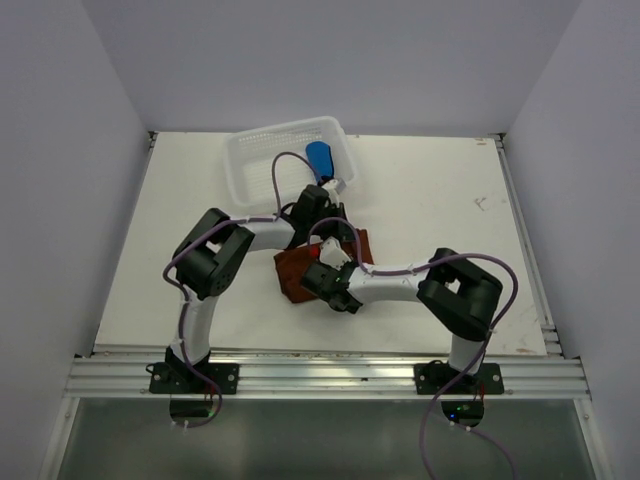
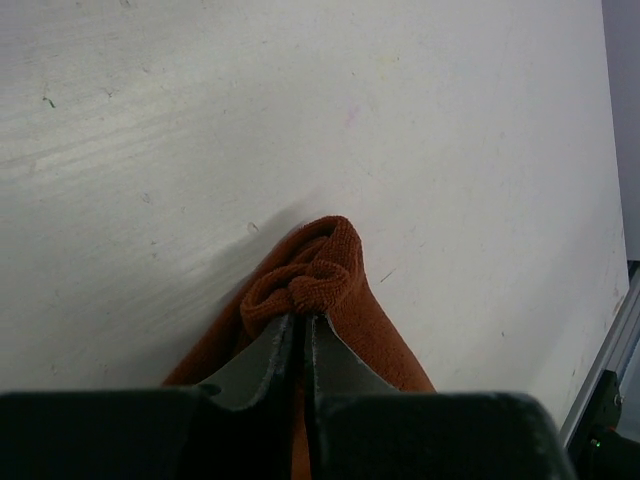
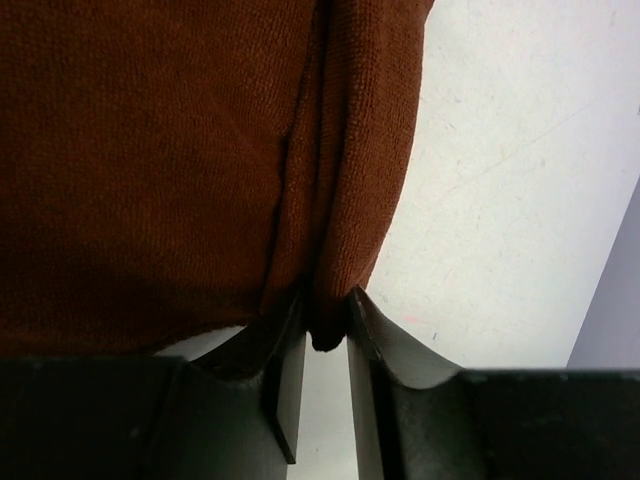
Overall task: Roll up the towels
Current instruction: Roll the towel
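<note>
The rust-brown towel (image 1: 292, 272) lies partly folded on the white table between the two arms. My left gripper (image 1: 335, 230) is at its far edge. In the left wrist view the left gripper (image 2: 302, 315) is shut on a bunched corner of the rust-brown towel (image 2: 380, 330). My right gripper (image 1: 318, 268) is over its near part. In the right wrist view the right gripper (image 3: 327, 300) has its jaws a narrow gap apart, with a hanging fold of the rust-brown towel (image 3: 150, 150) pinched between the tips. The bright blue towel (image 1: 320, 156) sits bundled in the basket.
A white mesh basket (image 1: 240, 150) stands at the back of the table (image 1: 450, 200), just beyond the left gripper. An aluminium rail (image 1: 320, 375) runs along the near edge by the arm bases. Grey walls close in on three sides.
</note>
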Robot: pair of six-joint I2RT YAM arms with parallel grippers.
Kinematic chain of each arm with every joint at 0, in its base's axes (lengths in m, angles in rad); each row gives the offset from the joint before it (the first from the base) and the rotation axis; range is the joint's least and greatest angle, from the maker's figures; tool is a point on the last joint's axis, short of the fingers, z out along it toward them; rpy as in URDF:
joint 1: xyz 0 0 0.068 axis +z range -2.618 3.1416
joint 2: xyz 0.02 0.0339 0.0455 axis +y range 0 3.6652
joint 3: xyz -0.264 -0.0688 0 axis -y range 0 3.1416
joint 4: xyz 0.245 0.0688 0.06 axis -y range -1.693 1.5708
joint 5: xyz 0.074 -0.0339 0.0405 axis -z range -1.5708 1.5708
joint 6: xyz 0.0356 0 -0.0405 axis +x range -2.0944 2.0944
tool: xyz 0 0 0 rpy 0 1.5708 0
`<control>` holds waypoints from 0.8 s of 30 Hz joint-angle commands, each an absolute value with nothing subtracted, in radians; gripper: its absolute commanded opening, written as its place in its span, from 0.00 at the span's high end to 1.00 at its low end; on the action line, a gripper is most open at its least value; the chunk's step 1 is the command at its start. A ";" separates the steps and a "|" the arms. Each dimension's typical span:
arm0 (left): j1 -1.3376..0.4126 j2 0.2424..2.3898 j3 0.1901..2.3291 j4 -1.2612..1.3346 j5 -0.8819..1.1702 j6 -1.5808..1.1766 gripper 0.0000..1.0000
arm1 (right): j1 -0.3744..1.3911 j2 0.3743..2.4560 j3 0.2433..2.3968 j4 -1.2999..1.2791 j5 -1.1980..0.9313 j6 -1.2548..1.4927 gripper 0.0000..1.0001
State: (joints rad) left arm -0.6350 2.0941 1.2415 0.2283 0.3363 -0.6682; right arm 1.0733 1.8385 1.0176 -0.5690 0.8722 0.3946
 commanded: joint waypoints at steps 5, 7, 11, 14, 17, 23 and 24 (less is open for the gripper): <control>-0.614 2.026 1.192 0.291 0.242 -0.545 1.00 | 1.078 1.678 1.005 -0.534 0.703 0.379 0.59; -0.626 2.023 1.183 0.293 0.224 -0.531 1.00 | 1.072 1.635 0.991 -0.511 0.674 0.373 0.57; -0.635 2.019 1.152 0.314 0.207 -0.538 1.00 | 1.055 1.565 0.954 -0.479 0.612 0.385 0.56; -0.640 2.008 1.126 0.336 0.186 -0.538 1.00 | 1.048 1.508 0.934 -0.463 0.571 0.400 0.52; -0.646 1.997 1.112 0.342 0.167 -0.537 1.00 | 1.035 1.444 0.910 -0.457 0.546 0.423 0.50; -0.649 1.982 1.089 0.364 0.160 -0.538 1.00 | 0.976 1.342 0.853 -0.416 0.506 0.474 0.45; -0.650 1.980 1.082 0.368 0.158 -0.540 1.00 | 0.951 1.338 0.850 -0.407 0.499 0.477 0.43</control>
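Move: The brown towel's rolled right-hand edge runs between the hands. Its middle is roughly 5 cm ahead of the right hand and 2 cm to its left, and its near end lies between the right fingertips. From the left hand, shut on its far end, that middle is some 6 cm back and 4 cm to the right. The flat part's middle is about 3 cm ahead and 13 cm left of the right hand; the white basket's is about 18 cm ahead and 14 cm left of the left hand. The brown towel's rolled edge stays pinched at its far end by the left fingers, which carry it about 2 cm left with a slight tilt. The right fingers, already parting at its near end, open to about half and come free, lifting some 6 cm while drawing back and left about 2 cm; the hand rolls some 30 degrees, left side rising. ##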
